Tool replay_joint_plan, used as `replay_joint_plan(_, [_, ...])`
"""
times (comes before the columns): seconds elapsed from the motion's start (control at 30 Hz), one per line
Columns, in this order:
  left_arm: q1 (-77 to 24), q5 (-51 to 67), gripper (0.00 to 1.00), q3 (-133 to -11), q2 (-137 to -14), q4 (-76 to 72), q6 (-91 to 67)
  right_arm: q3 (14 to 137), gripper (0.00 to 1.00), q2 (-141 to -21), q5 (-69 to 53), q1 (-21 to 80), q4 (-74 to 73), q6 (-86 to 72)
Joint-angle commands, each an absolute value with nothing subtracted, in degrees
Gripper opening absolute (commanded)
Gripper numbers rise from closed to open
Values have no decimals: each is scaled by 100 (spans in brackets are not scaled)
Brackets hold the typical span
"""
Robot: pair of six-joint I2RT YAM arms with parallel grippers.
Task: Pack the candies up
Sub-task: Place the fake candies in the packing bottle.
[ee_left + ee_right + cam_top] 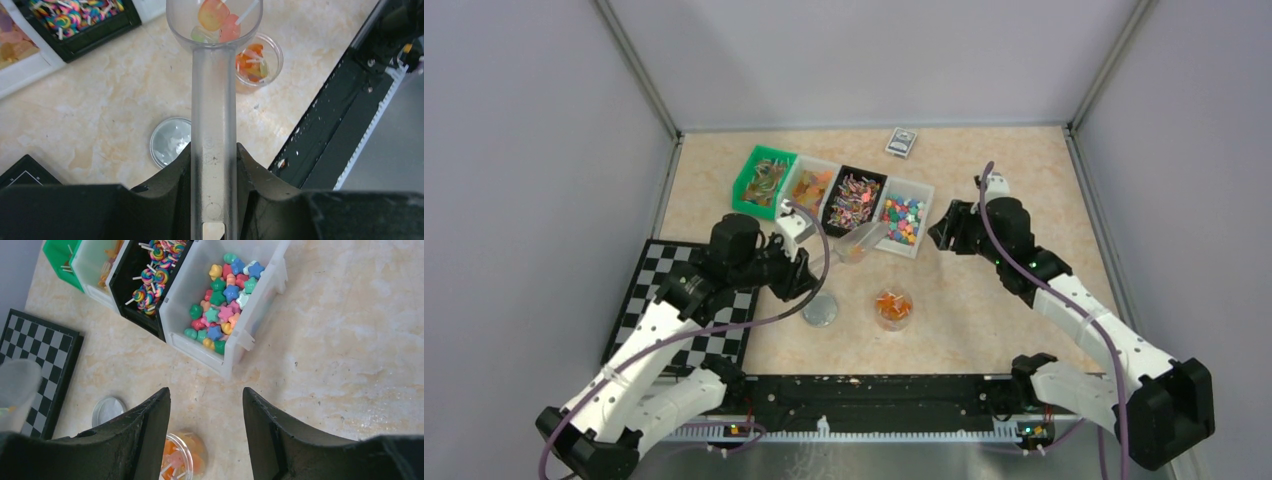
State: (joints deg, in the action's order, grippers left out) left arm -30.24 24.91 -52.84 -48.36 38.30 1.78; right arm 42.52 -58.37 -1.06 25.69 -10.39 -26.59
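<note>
My left gripper (214,160) is shut on the handle of a clear plastic scoop (213,100). The scoop's bowl holds a few candies (215,17), orange, pink and pale green, some on white sticks. It hovers just short of a small clear cup (257,60) that has orange candies in it. From above, the scoop (861,243) sits between the bins and the cup (892,307), with the left gripper (802,262) to the left of it. My right gripper (942,232) hangs open and empty above the table; its jaws (206,395) frame bare table, with the cup (182,460) below them.
A round silver lid (820,311) lies left of the cup. Four bins stand in a row at the back: green (764,181), white (812,187), black with swirl lollipops (855,198), white with star candies (903,217). A chessboard (694,310) lies left; a small box (901,143) stands far back.
</note>
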Motion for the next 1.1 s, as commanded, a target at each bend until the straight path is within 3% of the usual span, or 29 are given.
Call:
replay_joint_plan(0.0, [-3331,2395,0,-5607,-5001,4246,683,4332,55,-5695,-18,2553,-983,-2558])
replay_joint_plan(0.23, [-3395,2126,0,-5670,-4996,4430,1628,4333,55,-5628,156,2549,-1011,-2500])
replay_joint_plan(0.53, [-3404,2743,0,-5719,-5358,4932,2765,4320,58,-5472,348,2549,-1149,-2362])
replay_joint_plan(1.07, [-3540,2438,0,-6033,-5962,5629,3177,4284,58,-5373,341,2551,-1163,-2446])
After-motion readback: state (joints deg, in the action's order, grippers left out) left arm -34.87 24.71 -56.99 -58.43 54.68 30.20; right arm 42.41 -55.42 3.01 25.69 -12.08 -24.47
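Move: The packing bottle I am bringing the scoop of candies to stands some 20 cm to the right of my left hand, almost level with it in reach (perhaps 1 cm back) and about 17 cm below. The round lid lies about 18 cm to the left of the bottle, nearly under my left hand. The white box of star candies is roughly 22 cm beyond the bottle. From my right hand the bottle is about 11 cm back, 9 cm to the left and 15 cm lower. I keep my pinch on the scoop's handle and sink my left hand about 5 cm, easing some 2 cm back. As it goes, the wrist rolls its left side up and swings clockwise, each by some 20 degrees. That points the scoop more steeply down and brings its bowl back from in front of the star candies, towards the bottle's left side. ##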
